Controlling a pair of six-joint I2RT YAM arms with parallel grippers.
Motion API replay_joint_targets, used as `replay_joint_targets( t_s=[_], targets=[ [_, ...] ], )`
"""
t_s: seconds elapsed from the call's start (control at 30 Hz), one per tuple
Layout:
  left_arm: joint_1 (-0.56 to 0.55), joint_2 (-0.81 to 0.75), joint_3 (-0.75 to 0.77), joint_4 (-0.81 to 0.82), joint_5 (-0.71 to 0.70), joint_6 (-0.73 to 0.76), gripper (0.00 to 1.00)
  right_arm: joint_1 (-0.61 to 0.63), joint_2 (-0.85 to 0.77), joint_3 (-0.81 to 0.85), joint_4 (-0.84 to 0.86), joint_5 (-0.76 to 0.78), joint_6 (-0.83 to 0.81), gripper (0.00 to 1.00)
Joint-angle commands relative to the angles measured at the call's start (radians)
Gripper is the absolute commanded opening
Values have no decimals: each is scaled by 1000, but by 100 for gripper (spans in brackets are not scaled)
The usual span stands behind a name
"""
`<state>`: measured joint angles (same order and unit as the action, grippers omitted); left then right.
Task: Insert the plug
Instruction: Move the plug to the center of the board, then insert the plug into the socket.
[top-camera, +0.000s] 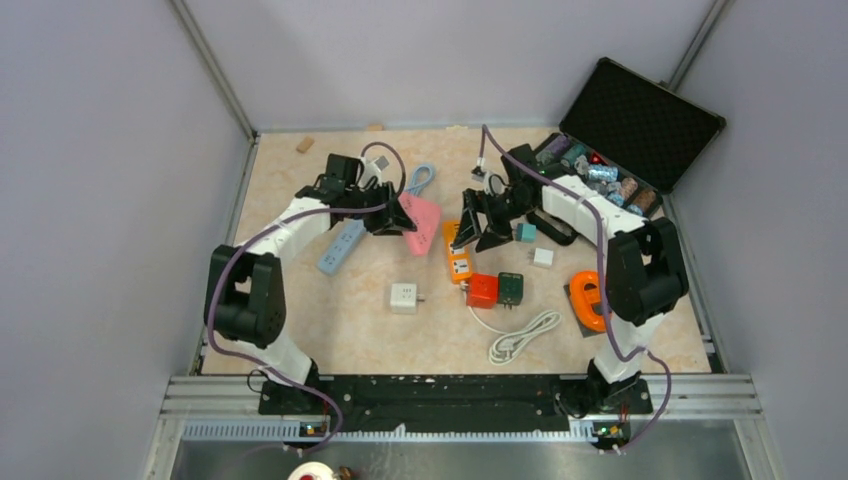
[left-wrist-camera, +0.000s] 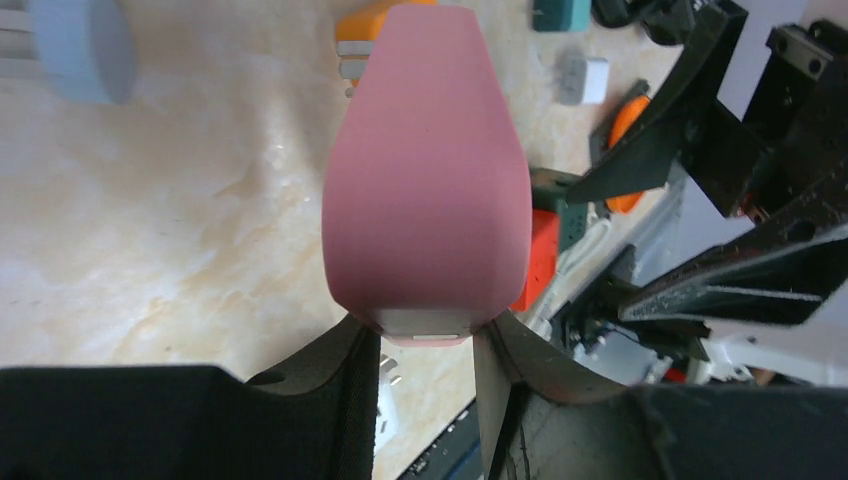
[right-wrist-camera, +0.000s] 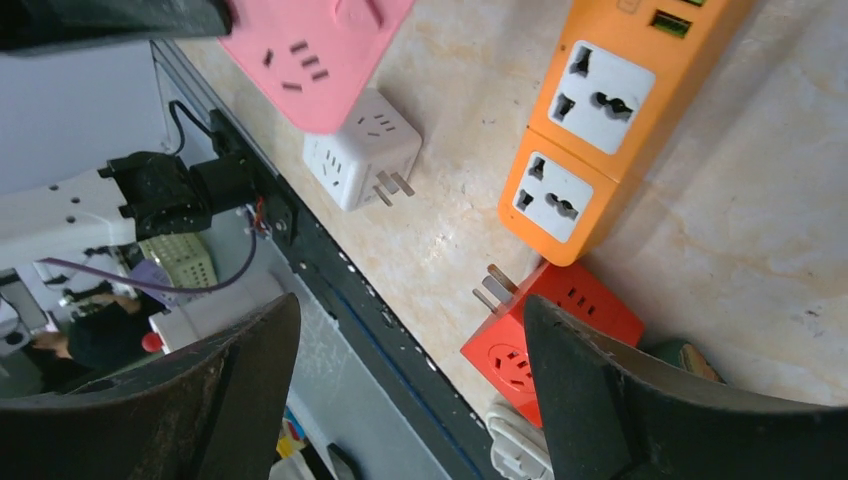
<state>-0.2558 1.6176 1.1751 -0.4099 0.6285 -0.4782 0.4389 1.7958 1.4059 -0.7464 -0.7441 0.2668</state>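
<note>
My left gripper (left-wrist-camera: 428, 350) is shut on the near end of a pink power strip (left-wrist-camera: 428, 180), which it holds tilted above the table; seen from above, the pink power strip (top-camera: 424, 222) lies left of centre. My right gripper (right-wrist-camera: 410, 370) is open with nothing between its fingers, hovering over an orange power strip (right-wrist-camera: 600, 130). A red cube plug (right-wrist-camera: 560, 330) with bare prongs lies just below that strip. A white cube plug (right-wrist-camera: 360, 150) sits with its prongs pointing right, under the pink strip's edge in the right wrist view.
A blue power strip (top-camera: 342, 247) lies at the left. A dark green cube (top-camera: 511, 288), a coiled white cable (top-camera: 524, 336) and an orange tool (top-camera: 588, 300) sit near the front right. An open black case (top-camera: 640, 110) full of items stands at the back right.
</note>
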Motion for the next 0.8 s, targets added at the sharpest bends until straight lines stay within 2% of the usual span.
replay_joint_targets(
  t_s=[0.0,0.17,0.27,0.57,0.77],
  targets=[
    [2,63,66,66,268,-11,0,-37,-54,-5,47,-50,32,80],
    [1,153,95,23,448,24,0,-63,-31,-9,53,-76,56,83],
    [-2,191,119,-66,490,67,0,-72,-14,-3,56,-88,63,84],
    [-3,320,210,-424,539,317,0,-106,57,29,37,-87,83,81],
    [-3,339,228,-498,566,373,0,-106,136,78,14,-103,69,76]
  ],
)
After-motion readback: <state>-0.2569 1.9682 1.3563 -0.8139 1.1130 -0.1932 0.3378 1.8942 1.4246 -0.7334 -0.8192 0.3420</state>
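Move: The left hand already grips the pink triangular plug board above the table and takes it to the cleared spot at the table's middle, about 7 cm back, 4 cm to its right and 10 cm below. From this hand the orange strip stands some 10 cm right and 3 cm back, the white adapter about 14 cm straight back, and the blue strip roughly 12 cm left and 2 cm back. From the empty right hand that spot lies about 7 cm left, 1 cm back and 9 cm down. Keeping its pinch on the pink plug board, the left hand draws it back about 6 cm while swinging some 3 cm to the right in the first half, then sinks about 2 cm towards the cleared spot, the wrist turning some 35 degrees all told, clockwise and tipping, so that the fingers come round from forward-right to almost straight right. The right hand, open and holding nothing, eases about 3 cm forward and a little right, rising slightly and then dipping 2 to 3 cm beside the orange strip, away from the cleared spot. ##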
